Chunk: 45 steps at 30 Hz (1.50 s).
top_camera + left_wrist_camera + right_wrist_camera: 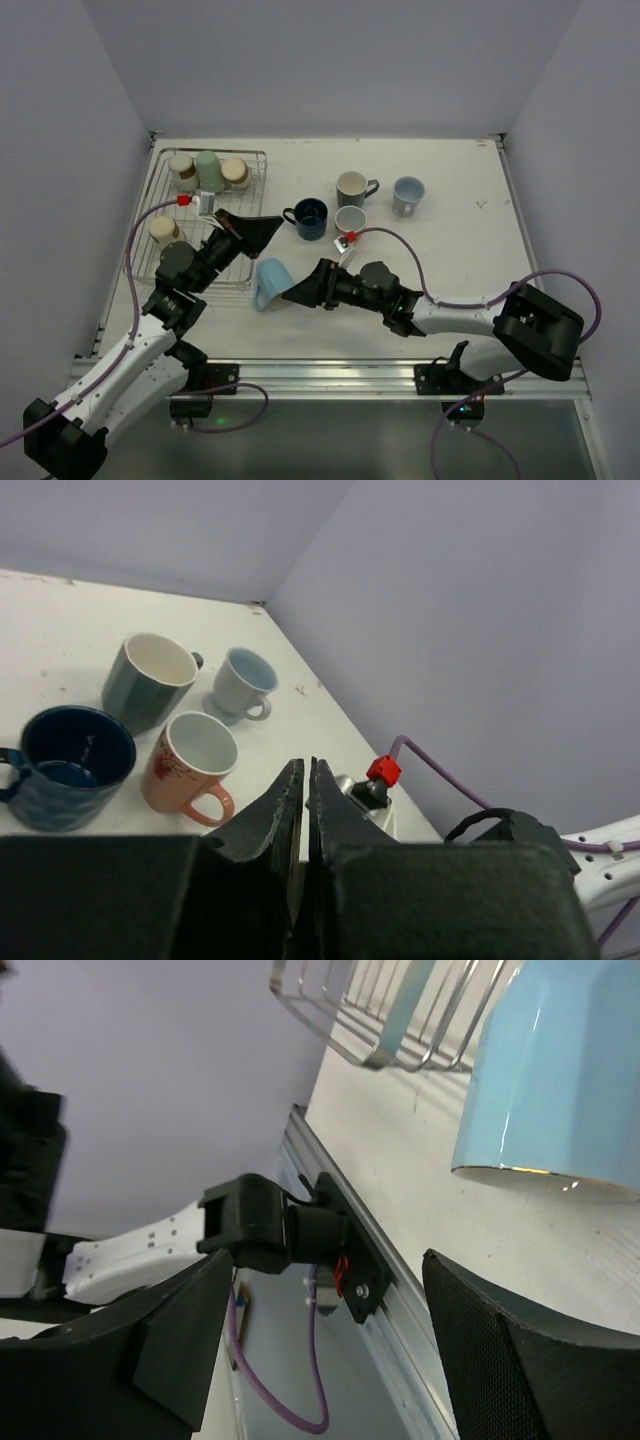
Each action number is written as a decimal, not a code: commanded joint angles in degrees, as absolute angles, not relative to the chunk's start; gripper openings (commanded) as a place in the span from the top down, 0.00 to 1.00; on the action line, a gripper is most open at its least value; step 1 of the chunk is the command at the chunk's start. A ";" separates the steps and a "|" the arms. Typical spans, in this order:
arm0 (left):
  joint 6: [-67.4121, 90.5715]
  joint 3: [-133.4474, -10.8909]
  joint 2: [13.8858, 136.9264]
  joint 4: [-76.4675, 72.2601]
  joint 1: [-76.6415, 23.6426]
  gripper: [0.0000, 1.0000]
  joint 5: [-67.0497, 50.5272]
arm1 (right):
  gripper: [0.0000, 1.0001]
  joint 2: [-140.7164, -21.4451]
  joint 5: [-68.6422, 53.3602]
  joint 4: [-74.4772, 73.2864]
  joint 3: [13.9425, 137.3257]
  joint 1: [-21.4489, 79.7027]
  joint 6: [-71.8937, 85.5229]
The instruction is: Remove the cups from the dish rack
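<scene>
The dish rack, a silver wire basket, sits at the left and holds a mint green cup and three beige-and-brown cups. A light blue cup lies tipped on the table by the rack's near right corner, and it fills the upper right of the right wrist view. My right gripper is open just right of it, with nothing between its fingers. My left gripper is shut and empty over the rack's right edge, pointing at the table cups.
Right of the rack stand a navy mug, a grey-green mug, a salmon-pink mug and a pale blue-grey mug. All show in the left wrist view, the navy mug nearest. Pale lavender walls enclose the table.
</scene>
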State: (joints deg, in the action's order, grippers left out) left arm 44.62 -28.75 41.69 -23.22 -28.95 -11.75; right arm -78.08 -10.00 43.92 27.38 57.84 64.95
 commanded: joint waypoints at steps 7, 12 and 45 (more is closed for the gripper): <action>28.22 -39.98 35.60 3.74 -29.09 0.61 -1.86 | 0.20 -89.29 -2.20 42.01 35.94 63.54 66.00; 26.28 -40.17 32.17 6.85 -29.09 0.46 -0.26 | 0.19 -95.17 -0.36 42.62 39.02 63.72 69.25; 47.02 -45.97 37.61 11.25 -29.09 0.08 -12.74 | 1.00 -94.59 16.61 47.72 37.01 63.02 61.45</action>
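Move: The light-blue cup lies on its side about 6 cm ahead of the open right hand, 8 cm to its left and 9 cm lower. From that hand, the rack's near right corner is some 6 cm ahead and 14 cm left; the navy mug is about 23 cm ahead and 2 cm right. From the left hand the light-blue cup lies roughly 4 cm back, 4 cm left and 22 cm below. Right hand reaches some 11 cm down, forward and left, closing on the light-blue cup's rim; left fingers open. ##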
